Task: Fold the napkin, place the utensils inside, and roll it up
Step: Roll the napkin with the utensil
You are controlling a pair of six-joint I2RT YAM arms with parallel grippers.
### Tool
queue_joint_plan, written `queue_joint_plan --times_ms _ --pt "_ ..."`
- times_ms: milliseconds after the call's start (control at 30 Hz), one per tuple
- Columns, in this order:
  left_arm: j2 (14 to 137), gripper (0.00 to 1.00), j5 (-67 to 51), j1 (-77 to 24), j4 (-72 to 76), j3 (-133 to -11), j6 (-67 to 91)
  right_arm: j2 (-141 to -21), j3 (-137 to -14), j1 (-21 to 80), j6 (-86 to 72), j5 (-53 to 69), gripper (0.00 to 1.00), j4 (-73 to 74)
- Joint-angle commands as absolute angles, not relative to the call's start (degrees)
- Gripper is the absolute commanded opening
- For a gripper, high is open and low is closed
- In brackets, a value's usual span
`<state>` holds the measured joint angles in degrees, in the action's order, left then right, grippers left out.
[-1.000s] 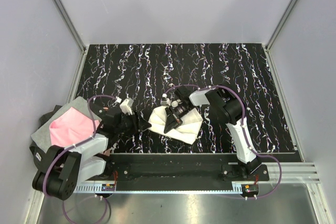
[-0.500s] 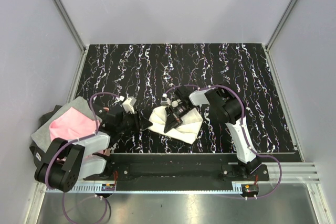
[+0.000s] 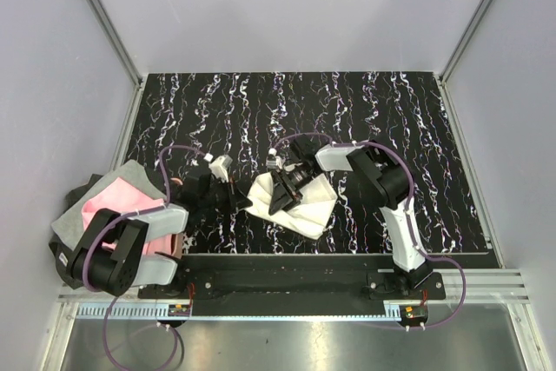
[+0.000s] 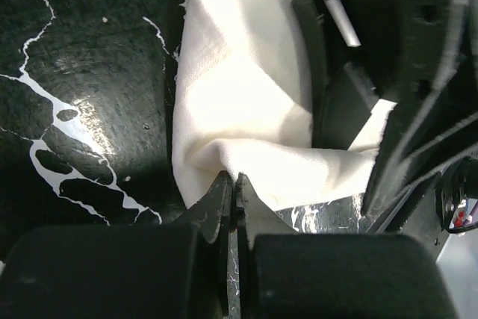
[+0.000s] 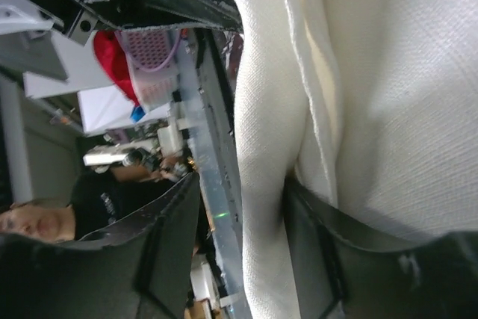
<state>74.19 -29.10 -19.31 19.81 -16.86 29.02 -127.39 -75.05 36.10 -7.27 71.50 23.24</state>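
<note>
The cream napkin lies bunched in folds on the black marbled table, near the front edge. My left gripper is at its left edge. In the left wrist view the jaws are pressed together, shut on the rim of the napkin. My right gripper reaches down onto the napkin from the right, its black body close beside the left one. In the right wrist view its fingers stand apart, open, with a raised fold of napkin between them, lying against the right finger. The utensils are hidden.
A pink and grey cloth lies at the table's left edge, beside the left arm's base. The black mounting rail runs along the near edge just below the napkin. Pale walls close in the marbled table on three sides.
My left gripper moved right to the napkin's left edge and shut on it. My right gripper's fingers opened, letting go of the fold.
</note>
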Motion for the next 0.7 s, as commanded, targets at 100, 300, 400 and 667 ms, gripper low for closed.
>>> queue_joint_plan --times_ms 100,300,400,667 --pt "78.4 0.0 -27.24 -19.42 11.52 -22.85 29.53 -114.45 -74.37 35.68 -6.68 49.94 0.68 24.52" --pt "79.89 0.0 -28.04 -19.42 9.15 -25.57 30.67 -98.64 -66.82 36.03 -6.59 32.63 0.77 24.35" --pt "81.12 0.0 -27.95 -19.42 6.42 -27.77 30.85 -90.72 -61.38 39.1 -5.89 22.0 0.79 24.43" --pt "83.93 0.0 -28.92 -19.42 1.67 -31.64 31.99 -80.78 -53.09 51.66 -13.09 4.05 0.79 26.19"
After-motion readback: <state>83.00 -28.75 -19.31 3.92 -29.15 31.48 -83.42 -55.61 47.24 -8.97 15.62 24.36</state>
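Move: The roll's left end is at the left hand's shut fingertips. The right hand's half-open fingers straddle the roll's near stretch, its middle about 2 cm to the right, 3 cm back and 2 cm below. From the right hand the roll's right end lies some 11 cm right and 7 cm back, and the napkin's far-left corner about 8 cm forward and 3 cm left. That right end is roughly 18 cm right and 9 cm back of the left hand. The right hand comes free of the roll, easing forward about 4 cm, then rises and swings right and comes back again, ending some 6 cm right and 6 cm higher, over the napkin, while its fingers open wider and turn from pointing back-left to pointing left and steeply down. The left hand keeps its shut fingers on the roll's left end, sinking barely 1 cm and easing slightly forward as they tip about 15 degrees further down. ##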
